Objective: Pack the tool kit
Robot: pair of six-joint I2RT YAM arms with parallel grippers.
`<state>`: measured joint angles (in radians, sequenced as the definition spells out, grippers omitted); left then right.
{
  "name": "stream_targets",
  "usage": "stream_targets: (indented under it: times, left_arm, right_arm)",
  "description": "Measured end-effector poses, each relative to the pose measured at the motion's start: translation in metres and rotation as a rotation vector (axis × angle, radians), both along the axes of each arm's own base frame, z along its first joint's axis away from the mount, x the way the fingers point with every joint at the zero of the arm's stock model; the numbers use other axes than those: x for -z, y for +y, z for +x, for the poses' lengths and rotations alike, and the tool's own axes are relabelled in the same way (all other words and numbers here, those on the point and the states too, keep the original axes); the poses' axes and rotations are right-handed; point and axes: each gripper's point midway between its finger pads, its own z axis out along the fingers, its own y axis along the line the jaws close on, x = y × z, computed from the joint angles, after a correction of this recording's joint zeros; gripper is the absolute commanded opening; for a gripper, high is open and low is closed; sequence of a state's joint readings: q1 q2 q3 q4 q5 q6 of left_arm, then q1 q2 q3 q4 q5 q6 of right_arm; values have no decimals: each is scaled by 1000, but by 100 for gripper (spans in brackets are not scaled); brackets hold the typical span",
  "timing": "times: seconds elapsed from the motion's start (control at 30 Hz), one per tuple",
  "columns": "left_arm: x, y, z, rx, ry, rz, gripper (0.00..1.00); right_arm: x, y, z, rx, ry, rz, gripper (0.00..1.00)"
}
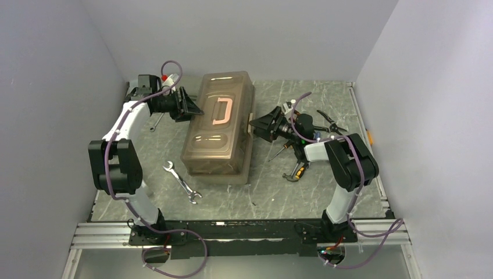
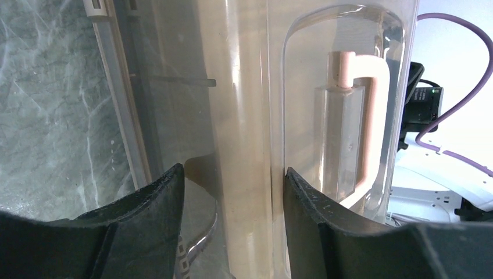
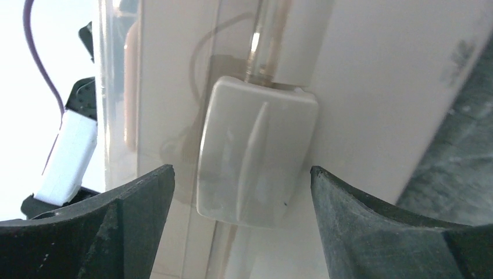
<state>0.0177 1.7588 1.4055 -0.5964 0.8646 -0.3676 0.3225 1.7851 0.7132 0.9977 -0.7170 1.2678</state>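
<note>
The tan-brown toolbox (image 1: 224, 128) lies in the middle of the table with its smoky lid down and its pink handle (image 1: 223, 110) flat on top. My left gripper (image 1: 195, 110) is at the box's left side. In the left wrist view the left gripper (image 2: 232, 171) stands open astride a cream ridge of the lid (image 2: 250, 116), with the pink handle (image 2: 378, 116) just beyond. My right gripper (image 1: 254, 127) faces the box's right side. In the right wrist view the right gripper (image 3: 241, 170) is open around the white latch (image 3: 256, 157), with a gap on both sides.
A steel wrench (image 1: 182, 181) lies on the table left of the box, and a smaller one (image 1: 156, 121) sits under the left arm. Pliers (image 1: 328, 122), a screwdriver (image 1: 278, 152) and a black-orange tool (image 1: 296, 172) lie around the right arm.
</note>
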Motion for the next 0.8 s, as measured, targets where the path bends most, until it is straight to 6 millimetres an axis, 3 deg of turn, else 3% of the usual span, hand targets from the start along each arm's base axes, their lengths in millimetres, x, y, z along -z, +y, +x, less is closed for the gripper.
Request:
stream_targets:
  times: [0.2,0.5,0.8]
  left_arm:
    - [2,6,0,-4,31,-16,25]
    - [6,21,1,-28,84,-56,25]
    - [6,27,4,-42,85,-65,26]
  right_arm:
    - [-11,10,5,-29,-36,65,78]
    - [-14,15,15,-37,-24,144,52]
    - [-14,20,17,-45,9,183,40]
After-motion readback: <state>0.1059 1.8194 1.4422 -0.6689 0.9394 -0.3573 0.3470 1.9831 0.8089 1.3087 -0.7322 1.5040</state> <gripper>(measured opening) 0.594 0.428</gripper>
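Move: The toolbox stands between the hands, its latch about 1 cm to the left and 1 cm ahead of the right hand's open fingers. From that hand, the pink handle lies some 10 cm left and 3 cm farther out, and the hammer about 14 cm back, 13 cm right. The left hand straddles the lid's left rim, 1 cm to its right; the pink handle lies level ahead and 8 cm right. The right fingers half close on the latch, moving about 2 cm left-forward and rising; left hand keeps the rim, drawing left. ##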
